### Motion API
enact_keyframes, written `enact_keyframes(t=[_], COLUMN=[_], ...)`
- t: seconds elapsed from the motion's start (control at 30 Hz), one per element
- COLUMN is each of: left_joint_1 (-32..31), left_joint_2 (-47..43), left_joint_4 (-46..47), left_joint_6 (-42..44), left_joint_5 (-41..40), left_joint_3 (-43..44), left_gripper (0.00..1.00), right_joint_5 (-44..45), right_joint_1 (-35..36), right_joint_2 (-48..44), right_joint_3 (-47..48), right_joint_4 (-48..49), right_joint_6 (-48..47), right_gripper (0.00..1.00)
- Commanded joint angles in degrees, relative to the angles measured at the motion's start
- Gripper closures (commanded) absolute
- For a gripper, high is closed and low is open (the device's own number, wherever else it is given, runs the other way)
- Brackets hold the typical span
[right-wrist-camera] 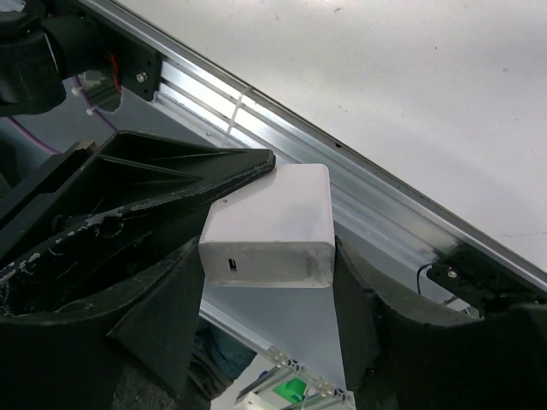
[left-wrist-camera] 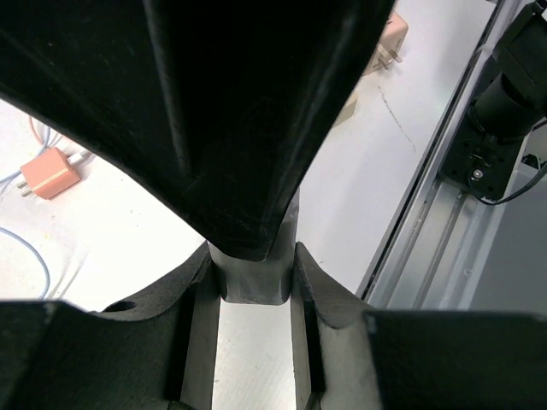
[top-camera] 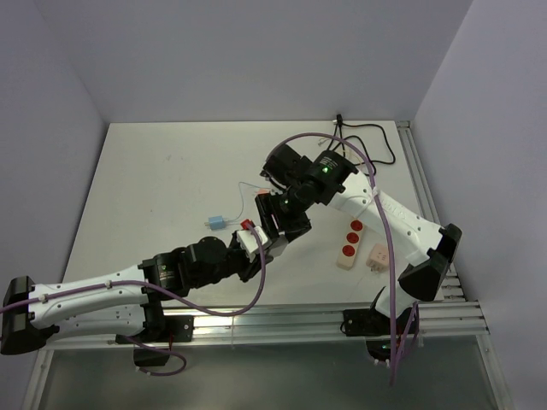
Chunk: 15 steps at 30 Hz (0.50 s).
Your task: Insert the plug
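Note:
The plug [right-wrist-camera: 272, 224] is a white charger block with a small port on its near face, held up in the air over the table. My right gripper [right-wrist-camera: 267, 256] is shut on it, one black finger against each side. The left gripper [left-wrist-camera: 254, 295] is shut on the same plug [left-wrist-camera: 253, 278] from the other end, and its finger [right-wrist-camera: 171, 184] lies along the block's left side. Seen from above, the two grippers meet mid-table, left [top-camera: 255, 242] and right [top-camera: 278, 224], and partly hide the plug. The beige power strip [top-camera: 349, 242] with red sockets lies to their right.
A pinkish adapter [top-camera: 376, 257] lies beside the strip. A small blue adapter [top-camera: 215, 222] on a thin cable lies left of the grippers. Black cable [top-camera: 369, 141] coils at the back right. An aluminium rail [top-camera: 342, 314] runs along the near edge.

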Motion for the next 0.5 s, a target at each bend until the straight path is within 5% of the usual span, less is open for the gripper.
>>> enact_keyframes(t=[0.0, 0.23, 0.27, 0.33, 0.47], left_joint_1=[-0.3, -0.3, -0.3, -0.3, -0.3], left_joint_2=[-2.5, -5.9, -6.3, -7.7, -10.8], left_joint_4=[6.5, 7.5, 7.2, 6.1, 1.4], left_joint_6=[-2.3, -5.3, -5.7, -7.4, -12.0], left_joint_5=[-6.5, -12.5, -13.1, -14.8, -18.7], left_joint_3=[0.5, -1.4, -1.4, -1.0, 0.7], left_gripper=[0.98, 0.35, 0.09, 0.0, 0.0], right_joint_5=[2.8, 6.0, 6.5, 7.6, 10.2], right_joint_1=[0.5, 0.5, 0.4, 0.2, -3.1], right_joint_2=[-0.7, -3.9, -4.0, -4.5, -6.3], right_joint_3=[-0.2, -2.3, -2.3, -2.3, -4.9], right_joint_4=[-3.9, -0.4, -0.3, -0.4, -0.3], right_joint_6=[2.3, 4.7, 4.8, 5.4, 4.7], right_gripper=[1.0, 1.0, 1.0, 1.0, 1.0])
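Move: The white charger is pinched between both grippers, its middle about 2 cm right of and 1 cm ahead of the left hand point. From the right hand it lies some 2 cm to the left, 1 cm ahead and 1 cm below. On the table about 21 cm below the left hand, the orange adapter lies some 29 cm ahead and 2 cm left, and the blue adapter roughly 19 cm ahead and 18 cm left. Open the left gripper wide to let go of the white charger, then back it away up and to the left, drifting forward, about 5 cm in all. Swing its fingers some 10–15 degrees counter-clockwise and tip them up towards level. Keep the right grip on the charger and, once freed, carry it about 2 cm right, slightly down and forward. ##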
